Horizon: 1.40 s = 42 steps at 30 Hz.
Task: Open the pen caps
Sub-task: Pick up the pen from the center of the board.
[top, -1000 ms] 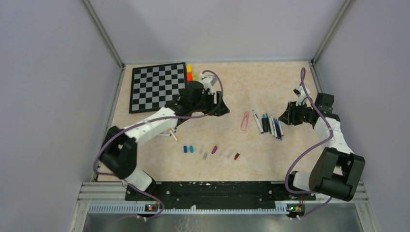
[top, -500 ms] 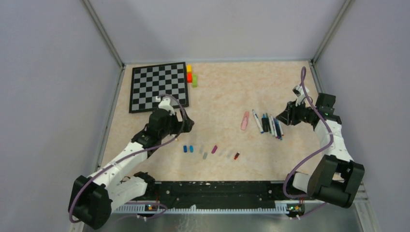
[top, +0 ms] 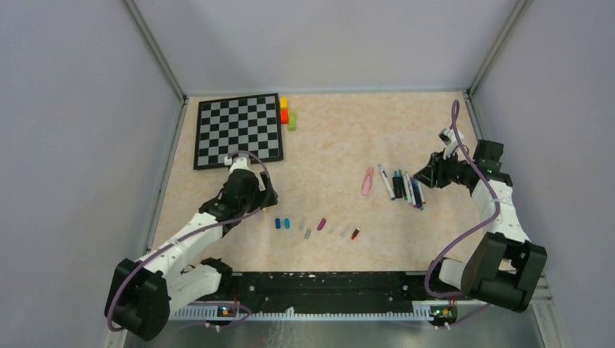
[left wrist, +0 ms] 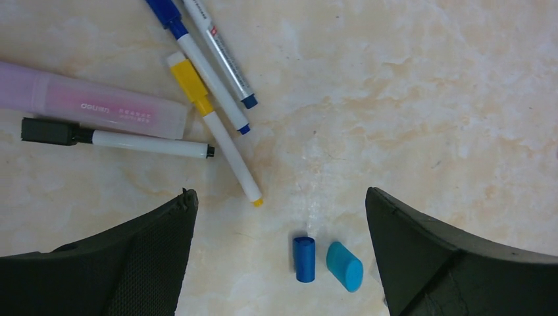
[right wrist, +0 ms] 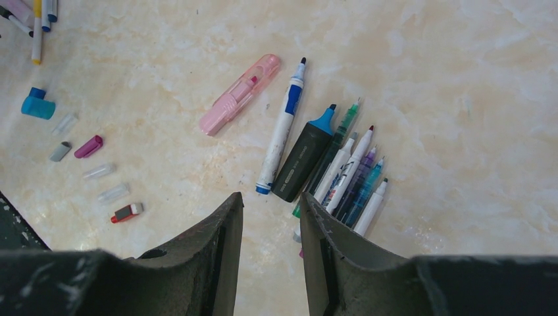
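In the left wrist view my left gripper [left wrist: 279, 197] is open, hanging over the table with nothing between its fingers. A dark blue pen cap [left wrist: 304, 259] and a light blue cap [left wrist: 345, 266] lie just below the gap. Several capped pens [left wrist: 214, 128] fan out beyond it. From above, the left gripper [top: 267, 197] sits left of the row of pen caps [top: 321, 224]. My right gripper [right wrist: 270, 197] is open and empty, hovering beside a bundle of pens [right wrist: 349, 174]. A pink highlighter [right wrist: 238, 95] lies apart, to their left.
A chessboard [top: 238, 129] lies at the back left, with yellow, red and green blocks [top: 286, 113] beside it. A pale pink marker case [left wrist: 92, 102] rests among the left pens. Walls close in the table's left, back and right sides.
My left arm has swung back from the table's middle toward the near left, and its gripper has opened wide. The right arm shifted only slightly.
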Tool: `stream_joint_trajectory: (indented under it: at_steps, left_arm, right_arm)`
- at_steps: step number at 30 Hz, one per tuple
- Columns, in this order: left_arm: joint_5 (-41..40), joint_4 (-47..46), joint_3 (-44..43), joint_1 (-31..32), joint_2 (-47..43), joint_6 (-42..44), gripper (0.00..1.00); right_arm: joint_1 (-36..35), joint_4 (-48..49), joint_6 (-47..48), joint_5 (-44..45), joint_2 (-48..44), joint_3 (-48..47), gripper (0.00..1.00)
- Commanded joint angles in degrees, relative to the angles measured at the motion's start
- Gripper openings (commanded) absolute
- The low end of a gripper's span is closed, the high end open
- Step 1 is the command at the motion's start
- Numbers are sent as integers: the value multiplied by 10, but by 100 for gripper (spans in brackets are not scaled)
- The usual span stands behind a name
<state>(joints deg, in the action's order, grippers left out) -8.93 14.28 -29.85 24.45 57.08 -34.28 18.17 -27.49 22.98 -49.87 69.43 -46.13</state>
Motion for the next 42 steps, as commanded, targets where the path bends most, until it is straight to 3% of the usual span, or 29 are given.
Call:
stream_joint_trajectory:
  at_steps: [1,8,9,19,29,42]
  left_arm:
    - [-54,31,-35,-2,38,-42,96]
    - [-37,90,-92,-2,139,-71,56]
    - [-37,98,-99,-2,149,-73,54]
    - [-47,72,-109,-2,203,-68,37]
    - [-50,73,-129,-5,262,-64,33]
    - [-71,114,-154,-17,302,-80,19]
  right_arm:
    - [5,19,12,-16,-14,3,36]
    - [5,19,12,-17,-15,3,36]
    - [5,19,12,-17,-15,3,36]
    - [6,19,12,-16,-15,4,36]
    - [5,18,12,-16,-16,3,36]
    - [5,16,12,-14,-18,3,36]
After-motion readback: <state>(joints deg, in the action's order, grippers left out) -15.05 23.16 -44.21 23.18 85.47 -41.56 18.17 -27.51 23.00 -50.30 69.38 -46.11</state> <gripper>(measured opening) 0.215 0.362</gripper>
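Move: Lying ahead and below the open left hand is the yellow-capped pen, its middle about 4 cm forward, 3 cm left and 7 cm down. The blue-capped pen lies some 5 cm beyond it; the black-capped pen is roughly level with it and 7 cm to its left, the purple highlighter 2 cm farther out than that. A dark blue cap sits about 5 cm back and 3 cm right of the hand. From the right hand, the yellow-capped pen is about 50 cm left and 6 cm back. Sinking about 6 cm onto the yellow-capped pen, the left hand tips its fingers some 20 degrees further down and narrows them from wide open to nearly shut around the white barrel near the tail. Once low, with the fingers still closing, it eases a little over 1 cm forward, carrying the pen along towards the blue-capped one. ##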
